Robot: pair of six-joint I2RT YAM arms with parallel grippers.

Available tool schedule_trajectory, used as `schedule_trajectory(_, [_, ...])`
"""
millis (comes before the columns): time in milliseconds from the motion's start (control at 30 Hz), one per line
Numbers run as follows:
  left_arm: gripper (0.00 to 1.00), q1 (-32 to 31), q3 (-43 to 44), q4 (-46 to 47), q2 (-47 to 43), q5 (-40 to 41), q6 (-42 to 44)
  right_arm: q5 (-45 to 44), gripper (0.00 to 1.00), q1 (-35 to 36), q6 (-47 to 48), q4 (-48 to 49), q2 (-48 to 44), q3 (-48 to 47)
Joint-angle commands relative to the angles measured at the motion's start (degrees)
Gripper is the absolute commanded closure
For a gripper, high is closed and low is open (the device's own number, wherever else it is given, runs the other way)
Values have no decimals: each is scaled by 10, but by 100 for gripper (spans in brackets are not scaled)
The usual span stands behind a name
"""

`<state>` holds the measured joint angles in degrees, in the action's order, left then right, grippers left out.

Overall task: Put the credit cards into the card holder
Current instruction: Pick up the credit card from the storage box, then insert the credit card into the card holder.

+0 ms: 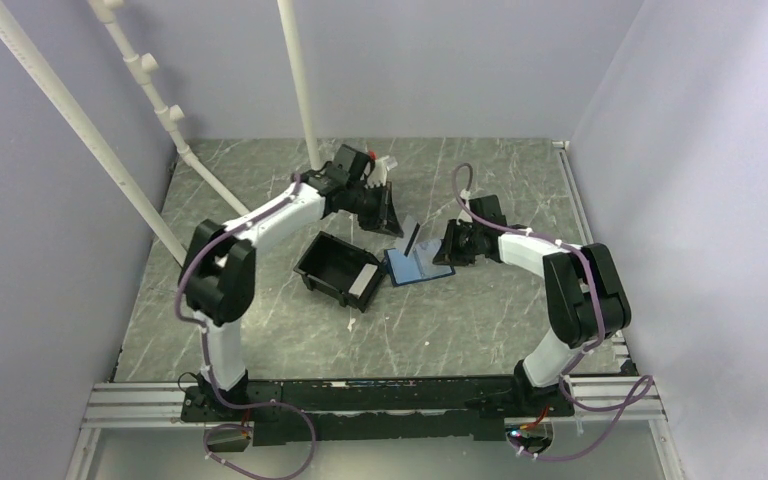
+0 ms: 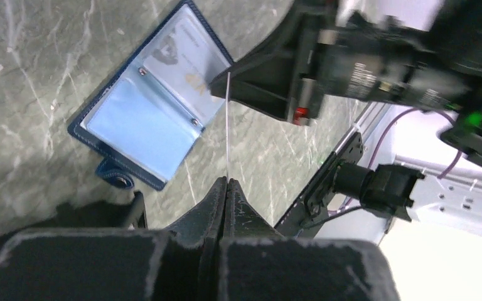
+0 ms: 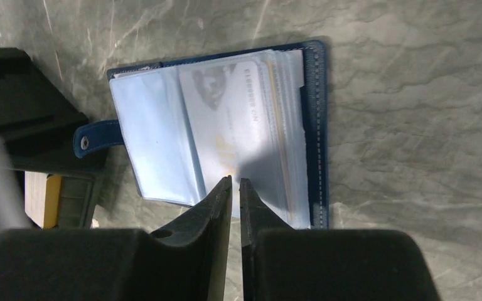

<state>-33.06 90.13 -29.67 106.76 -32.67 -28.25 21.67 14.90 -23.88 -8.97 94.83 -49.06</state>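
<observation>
The card holder [image 1: 420, 266] lies open on the table, navy outside with pale blue clear sleeves [image 2: 144, 119]. A pale printed credit card [image 3: 238, 119] shows through one sleeve. My left gripper [image 2: 227, 180] is shut on a second credit card [image 2: 228, 125], seen edge-on as a thin white line standing above the holder's right side. From above, that card [image 1: 412, 238] hangs tilted over the holder. My right gripper [image 3: 235, 182] hovers at the sleeves' near edge. Its jaws are nearly together, with a slim gap and nothing clearly between them.
A black plastic bin [image 1: 338, 268] sits just left of the card holder, its pale patch facing the wallet's snap tab [image 3: 94, 141]. The right arm's wrist [image 2: 351, 63] is close beside the held card. White pipes [image 1: 300, 80] rise at the back, and walls close in on both sides.
</observation>
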Motion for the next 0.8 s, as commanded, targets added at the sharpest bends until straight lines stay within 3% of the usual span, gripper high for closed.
schedule_trajectory(0, [100, -9, -14, 115, 50, -46, -87, -11, 88, -21, -17, 24, 9, 24])
schedule_trajectory(267, [100, -14, -27, 145, 110, -31, -134, -8, 88, -48, -43, 41, -8, 68])
schedule_trajectory(767, [100, -15, -128, 172, 43, -15, -174, 7, 86, -50, -25, 43, 0, 61])
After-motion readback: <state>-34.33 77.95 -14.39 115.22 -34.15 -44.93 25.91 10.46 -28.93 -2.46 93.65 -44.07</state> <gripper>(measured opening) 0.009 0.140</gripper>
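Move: My left hand holds a card by its end. The middle of the open card holder lies about 6 cm to its right, 2 cm back and some 16 cm below. The black storage box is about 10 cm to that hand's left, 3 cm back and 14 cm below. For my nearly shut right hand, the holder's middle is roughly 4 cm to its left, 1 cm ahead and 2 cm below. I bring my left hand down about 10 cm with the card still pinched, swinging it 3 cm to the right early on and then drawing it back some 2 cm, rolling the wrist about 20 degrees as the card comes low over the holder's left page near the fold. My right hand eases about 1 cm to the right at the pages' near edge, turning slightly clockwise, its fingers staying nearly closed. ##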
